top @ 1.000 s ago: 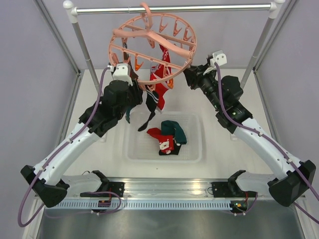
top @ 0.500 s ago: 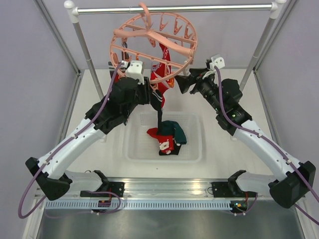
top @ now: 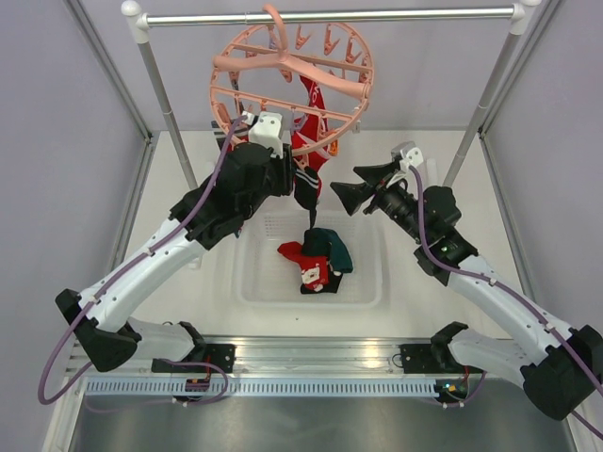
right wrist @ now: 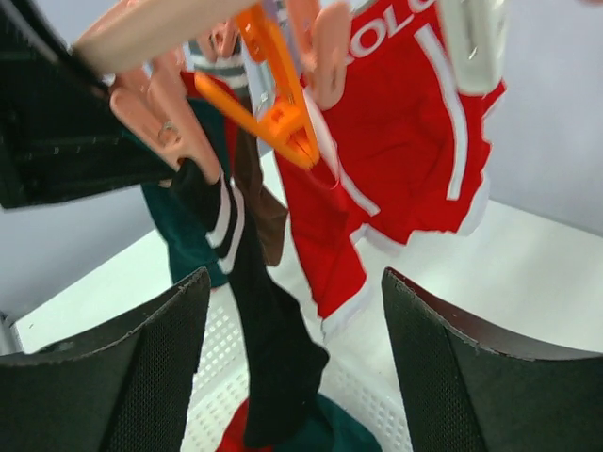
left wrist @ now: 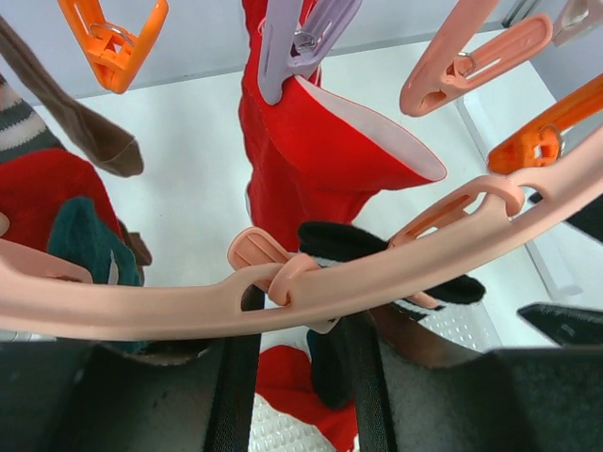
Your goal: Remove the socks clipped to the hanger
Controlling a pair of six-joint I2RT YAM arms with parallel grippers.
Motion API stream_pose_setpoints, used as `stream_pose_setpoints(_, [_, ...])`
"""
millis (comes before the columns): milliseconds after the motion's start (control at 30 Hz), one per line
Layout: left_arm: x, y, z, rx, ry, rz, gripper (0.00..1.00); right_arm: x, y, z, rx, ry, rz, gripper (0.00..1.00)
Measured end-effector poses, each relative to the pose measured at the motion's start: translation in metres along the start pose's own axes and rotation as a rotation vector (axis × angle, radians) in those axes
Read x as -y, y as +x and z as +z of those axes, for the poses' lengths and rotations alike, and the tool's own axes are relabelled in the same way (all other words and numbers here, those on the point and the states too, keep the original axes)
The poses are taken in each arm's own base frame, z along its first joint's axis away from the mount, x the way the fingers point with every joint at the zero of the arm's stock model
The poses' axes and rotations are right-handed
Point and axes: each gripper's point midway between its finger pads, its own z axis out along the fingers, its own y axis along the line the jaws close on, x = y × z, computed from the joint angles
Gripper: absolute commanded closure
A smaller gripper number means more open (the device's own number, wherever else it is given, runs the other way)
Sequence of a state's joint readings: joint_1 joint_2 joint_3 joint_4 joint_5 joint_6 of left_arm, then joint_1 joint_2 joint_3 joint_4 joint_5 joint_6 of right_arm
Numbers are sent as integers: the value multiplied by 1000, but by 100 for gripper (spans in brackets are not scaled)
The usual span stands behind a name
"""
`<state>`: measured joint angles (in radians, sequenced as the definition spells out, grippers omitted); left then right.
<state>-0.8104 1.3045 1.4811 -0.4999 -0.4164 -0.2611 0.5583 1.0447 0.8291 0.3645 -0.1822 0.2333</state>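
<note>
The salmon-pink hanger (top: pixel 221 94) hangs from the rail by its hook. A red sock (top: pixel 306 141) with white marks, a brown sock (right wrist: pixel 259 202), a dark teal sock (right wrist: pixel 184 235) and a black striped sock (top: pixel 306 193) are clipped to it. My left gripper (top: pixel 294 179) sits under the ring (left wrist: pixel 141 306), shut on the pink clip (left wrist: pixel 264 259) that holds the black sock (left wrist: pixel 330 367). The ring hides its fingertips. My right gripper (top: pixel 345 181) is open and empty, level with the black sock (right wrist: pixel 264 330) and to its right.
A white perforated basket (top: pixel 250 282) lies below the hanger with red and teal socks (top: pixel 320 254) in it. The grey rail (top: pixel 377 14) rests on slanted posts (top: pixel 165 104) at both sides. Orange and pink empty clips (left wrist: pixel 113 42) dangle around the ring.
My left gripper moved right under the hanger, and the black sock now hangs straight over the basket. My right gripper opened, left the ring's right edge and dropped lower.
</note>
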Motion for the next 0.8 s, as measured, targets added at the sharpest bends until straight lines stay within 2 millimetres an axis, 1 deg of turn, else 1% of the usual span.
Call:
stream_pose_setpoints(167, [4, -2, 1, 2, 7, 1, 57, -14, 26, -1, -38, -69, 24, 23])
stream_pose_setpoints(267, [6, -2, 2, -1, 10, 4, 57, -32, 44, 6, -76, -116, 25, 23])
stream_pose_setpoints(367, [8, -2, 3, -4, 11, 6, 57, -49, 69, 14, -127, -147, 16, 23])
stream_pose_setpoints(433, [8, -2, 4, -5, 11, 6, 57, -54, 91, 20, -174, -142, 10, 23])
stream_pose_setpoints(533, [8, -2, 3, -5, 12, 7, 57, -47, 119, 27, -230, -99, -1, 25])
stream_pose_setpoints(633, [9, -2, 3, -5, 15, 7, 57, -37, 140, 33, -269, -50, -12, 37])
stream_pose_setpoints(667, [10, -2, 3, -4, 16, 7, 57, -34, 145, 34, -276, -41, -14, 46])
stream_pose_setpoints(700, [10, -2, 3, -4, 16, 7, 57, -32, 149, 35, -281, -33, -18, 50])
stream_pose_setpoints(733, [10, -2, 3, -4, 16, 8, 57, -30, 152, 36, -287, -27, -20, 64])
stream_pose_setpoints(800, [10, -2, 3, -5, 16, 8, 57, -29, 157, 37, -294, -20, -20, 77])
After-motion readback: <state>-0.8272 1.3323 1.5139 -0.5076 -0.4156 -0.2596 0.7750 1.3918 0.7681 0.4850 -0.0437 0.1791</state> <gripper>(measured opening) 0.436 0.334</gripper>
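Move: The black striped sock hangs toe-down from its clip, its middle about 9 cm to the right hand's left, 1 cm ahead of it and 9 cm below. From the right hand, the red sock hangs roughly 9 cm ahead, 7 cm left and 3 cm lower, and the sock heap lies in the basket some 33 cm down, 5 cm left and 1 cm back. From the left hand, the striped sock's middle is around 2 cm ahead, 3 cm right and 8 cm below. The striped sock's hanging foot is where the right hand heads, open, sinking some 14 cm and going 8 cm left, bowing slightly back on the way and forward again, its fingers tipping down about 15 degrees. Low on the sock they shut around the dark cloth, more than half closed. The left fingers stay on the clip at the cuff, easing 1 cm to the right. ##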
